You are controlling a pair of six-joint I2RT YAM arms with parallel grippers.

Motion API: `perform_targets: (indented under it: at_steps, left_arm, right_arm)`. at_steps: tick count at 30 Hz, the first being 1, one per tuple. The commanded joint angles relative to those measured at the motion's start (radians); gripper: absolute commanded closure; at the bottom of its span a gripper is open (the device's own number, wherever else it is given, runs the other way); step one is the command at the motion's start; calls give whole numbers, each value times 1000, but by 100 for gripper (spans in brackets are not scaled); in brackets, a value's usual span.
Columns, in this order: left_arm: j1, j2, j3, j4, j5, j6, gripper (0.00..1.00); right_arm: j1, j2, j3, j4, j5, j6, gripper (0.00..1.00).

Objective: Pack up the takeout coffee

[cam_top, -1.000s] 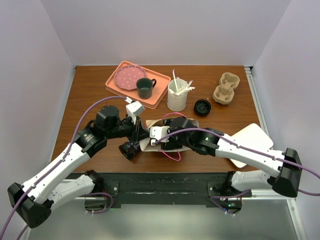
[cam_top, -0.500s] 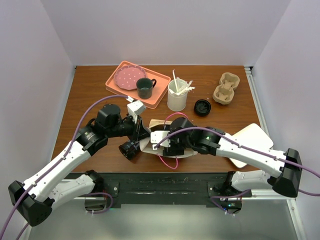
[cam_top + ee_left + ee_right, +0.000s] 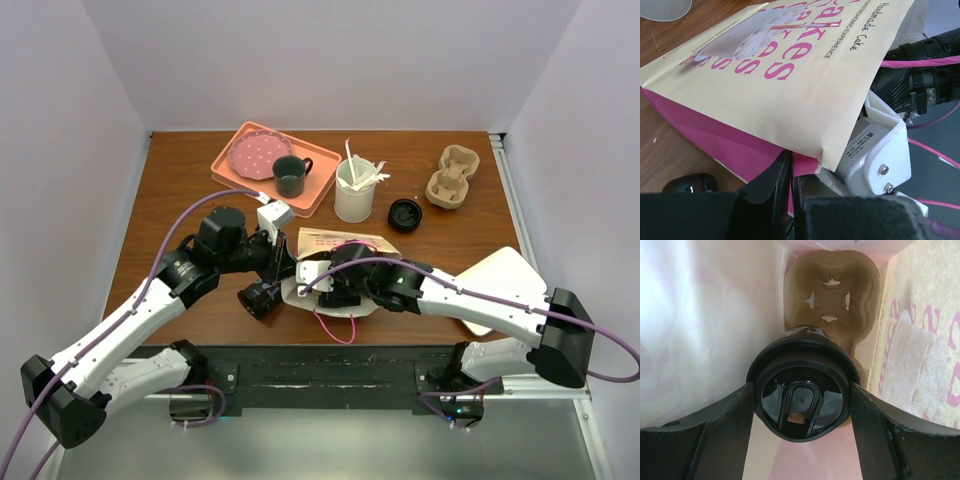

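The takeout coffee (image 3: 802, 400) shows from above as a round black lid, inside the cake-print paper bag (image 3: 335, 242). My right gripper (image 3: 802, 390) holds it, one finger against each side of the lid. A brown cardboard cup carrier (image 3: 830, 295) lies deeper in the bag, beyond the cup. The cup's lettering is hidden. At the bag's mouth, my left gripper (image 3: 788, 172) is shut on the pink side fold of the bag (image 3: 790, 75), left of the right wrist.
A black cup (image 3: 258, 298) lies on its side near the bag's mouth. At the back are a salmon tray (image 3: 230, 172) with a pink plate and dark mug (image 3: 290, 176), a white cup of stirrers (image 3: 353, 192), a loose black lid (image 3: 405, 214) and another cardboard carrier (image 3: 452, 177).
The right arm has pushed deeper into the bag, and the bag's printed side has come up into view. The left gripper still pinches the bag's edge.
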Motion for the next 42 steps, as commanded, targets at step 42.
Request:
perform_targets:
  at_steps: [42]
  left_arm:
    - [-26,46,120,-107,-69,52,66]
  right_arm:
    - [-11,-119,-11,-53,124,-18,79]
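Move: The right hand, down inside the bag, grips the lidded coffee cup. The drink carrier lies about 10 cm below it, some 4 cm ahead and 3 cm left; the utensil pot is roughly 22 cm ahead and 2 cm left, the black lid about 21 cm ahead and 12 cm right. The left hand holds the bag's left rim: the bag's middle is about 10 cm right, 3 cm ahead and 10 cm below, the other cup some 6 cm left, 3 cm ahead and 18 cm below. Sideways to its right by about 4 cm, rising barely 1 cm, the right hand draws the cup within the bag, still gripping it around the lid, with only a slight wrist turn. The left hand stays in place pinching the bag's rim, then at the very end parts its fingers to about a third open, easing the pinch. ##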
